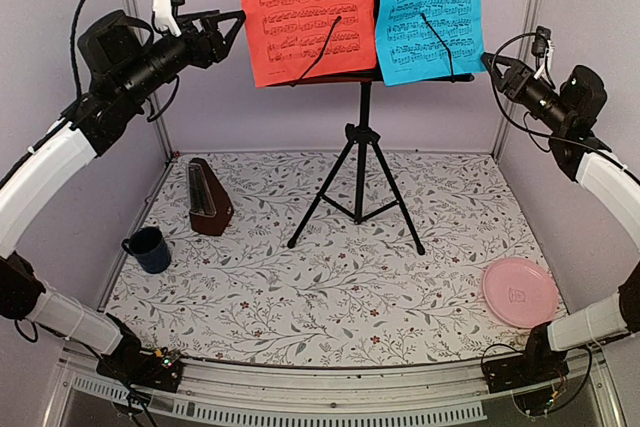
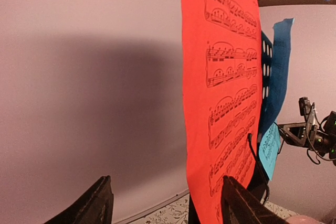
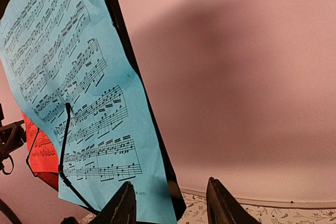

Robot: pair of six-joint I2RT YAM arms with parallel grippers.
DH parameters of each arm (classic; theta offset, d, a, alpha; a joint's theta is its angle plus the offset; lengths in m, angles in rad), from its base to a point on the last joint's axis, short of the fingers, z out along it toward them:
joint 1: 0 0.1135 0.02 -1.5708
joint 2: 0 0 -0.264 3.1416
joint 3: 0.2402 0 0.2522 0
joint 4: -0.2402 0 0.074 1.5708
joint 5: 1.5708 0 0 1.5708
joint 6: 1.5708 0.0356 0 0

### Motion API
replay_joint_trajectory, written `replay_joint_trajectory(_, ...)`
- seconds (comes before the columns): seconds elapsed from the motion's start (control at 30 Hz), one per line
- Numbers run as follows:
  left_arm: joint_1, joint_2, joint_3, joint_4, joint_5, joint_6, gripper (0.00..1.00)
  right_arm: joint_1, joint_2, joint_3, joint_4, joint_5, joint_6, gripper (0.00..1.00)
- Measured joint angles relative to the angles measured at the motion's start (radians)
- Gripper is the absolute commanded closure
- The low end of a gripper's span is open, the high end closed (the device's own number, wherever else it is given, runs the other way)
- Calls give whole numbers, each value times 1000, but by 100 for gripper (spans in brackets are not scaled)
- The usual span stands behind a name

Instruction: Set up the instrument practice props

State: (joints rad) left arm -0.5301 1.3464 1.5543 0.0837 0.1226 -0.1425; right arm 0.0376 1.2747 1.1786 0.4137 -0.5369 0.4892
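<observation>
The black music stand [image 1: 362, 147] rises on tripod legs at the middle back of the table. On its desk hang a red sheet [image 1: 305, 12] and a cyan sheet [image 1: 428, 12], each under a thin wire holder. My left gripper [image 1: 232, 22] hovers just left of the red sheet [image 2: 220, 93], open, with nothing between its fingers [image 2: 100, 205]. My right gripper [image 1: 497, 65] floats just right of the cyan sheet [image 3: 84, 93], half open and closing at the paper's edge. The brown pyramid metronome [image 1: 209, 199] stands upright on the table at the left.
A dark blue mug [image 1: 150, 249] sits near the table's left edge, in front of the metronome. A pink round plate [image 1: 520, 292] lies at the front right. The stand's tripod legs [image 1: 400, 209] spread over the middle of the floral cloth. Walls close in on three sides.
</observation>
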Motion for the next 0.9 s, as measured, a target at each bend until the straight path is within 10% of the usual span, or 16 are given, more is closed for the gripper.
replay_joint_trajectory(0.47,0,-1,-5,8,0,0,29,0,60,27,76,-144,101,99)
replay_joint_trajectory(0.9,0,-1,-13,8,0,0,29,0,60,-16,96,-163,124,100)
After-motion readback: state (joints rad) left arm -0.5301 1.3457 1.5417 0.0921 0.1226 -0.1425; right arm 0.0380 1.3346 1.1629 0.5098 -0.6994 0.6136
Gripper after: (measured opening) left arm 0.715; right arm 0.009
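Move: The blue sheet's lower right corner, on the music stand, lies just about 2 cm left of the right hand, some 1 cm farther out and 2 cm lower. The sheet's black holder arm stands roughly 10 cm left of this hand, 2 cm out and 3 cm up. The red sheet's middle is some 33 cm left of it, 4 cm out and 12 cm up. From the left hand the same corner is about 45 cm right, 5 cm out and 10 cm down. The blue sheet's lower right edge, near the corner, is pinched by the right hand: it eases about 2 cm left onto the edge, the wrist turning some 10 degrees counter-clockwise, while the half-open fingers close fully on the paper. Keeping that pinch, the hand then draws down about 1.5 cm. ##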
